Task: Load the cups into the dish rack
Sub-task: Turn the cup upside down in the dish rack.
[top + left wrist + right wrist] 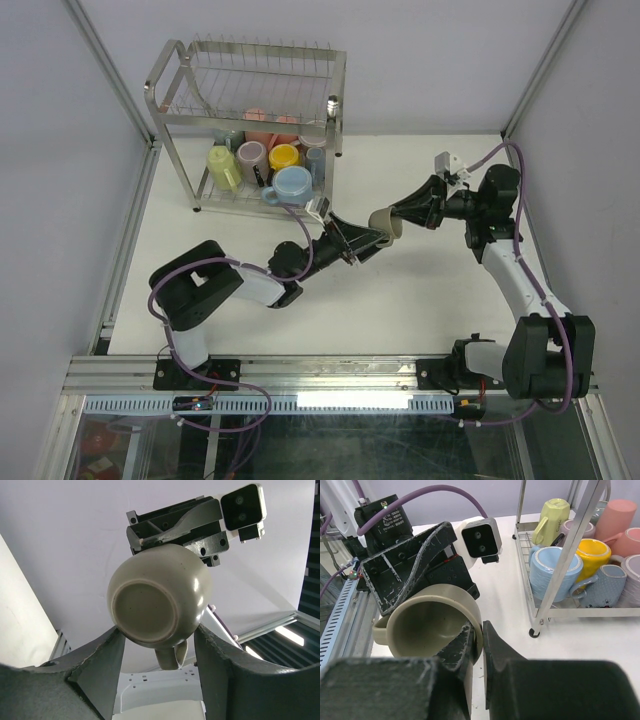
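An olive cup (383, 222) hangs in the air over the middle of the table, between both arms. My right gripper (400, 218) is shut on its rim, one finger inside the cup (427, 625) and one outside. My left gripper (375, 238) comes from the opposite side, and its fingers are closing on both sides of the cup's body (160, 590) near the base, with the handle pointing down. The dish rack (332, 125) stands at the far left. Its lower shelf holds several cups, among them light blue (292, 183), yellow (284, 156) and pale green (222, 165).
The rack's near corner post (568, 555) stands just right of the held cup in the right wrist view. Grey enclosure walls close in the table on the left, right and back. An aluminium rail (300, 372) runs along the near edge by the arm bases.
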`<state>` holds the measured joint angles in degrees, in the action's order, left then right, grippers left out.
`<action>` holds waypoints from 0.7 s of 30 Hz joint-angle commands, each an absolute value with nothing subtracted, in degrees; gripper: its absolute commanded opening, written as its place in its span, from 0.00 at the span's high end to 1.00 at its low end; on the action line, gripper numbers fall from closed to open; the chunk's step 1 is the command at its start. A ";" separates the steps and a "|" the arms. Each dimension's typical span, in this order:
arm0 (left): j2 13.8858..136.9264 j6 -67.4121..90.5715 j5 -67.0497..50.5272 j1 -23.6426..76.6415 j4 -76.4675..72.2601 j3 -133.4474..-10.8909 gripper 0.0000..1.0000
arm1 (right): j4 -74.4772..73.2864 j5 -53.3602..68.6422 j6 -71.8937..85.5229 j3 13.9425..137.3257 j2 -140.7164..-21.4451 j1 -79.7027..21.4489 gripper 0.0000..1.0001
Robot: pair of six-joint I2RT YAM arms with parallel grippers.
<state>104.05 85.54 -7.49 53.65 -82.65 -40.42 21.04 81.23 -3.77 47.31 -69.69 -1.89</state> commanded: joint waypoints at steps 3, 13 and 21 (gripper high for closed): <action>105.02 87.94 -6.33 54.17 -100.00 -44.01 0.51 | 25.30 82.71 -2.61 46.87 -68.26 -2.57 1.00; 104.55 88.33 -7.48 54.27 -100.09 -43.83 0.81 | 25.21 82.73 -3.23 46.31 -68.58 -2.59 1.00; 102.53 86.58 -6.88 53.90 -100.10 -41.79 1.00 | 22.28 82.89 -5.93 46.22 -68.56 -2.58 0.79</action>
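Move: The small khaki cup, its rim held in the right fingers and its base turned towards the left hand, has its middle about 4 cm ahead of the left hand point, 3 cm to its right and 2 cm above, with the handle between the open left fingers. From the right hand, the khaki cup lies roughly 3 cm back and 3 cm left, level. From the left hand, the light-blue cup in the rack is some 19 cm ahead, 22 cm left and 16 cm down; the grey-blue cup is about 25 cm ahead, 16 cm left and equally low. The left hand closes its fingers from a bit over half open to about a fifth and pinches the khaki cup's handle between the fingertips, pointing forward-right and slightly up, while it eases only about half a centimetre to the right. The right hand keeps its shut grip on the rim and holds the cup up to the left fingers, shifting well under 1 cm forward and rolling some 5 degrees about its leftward-pointing fingers. ##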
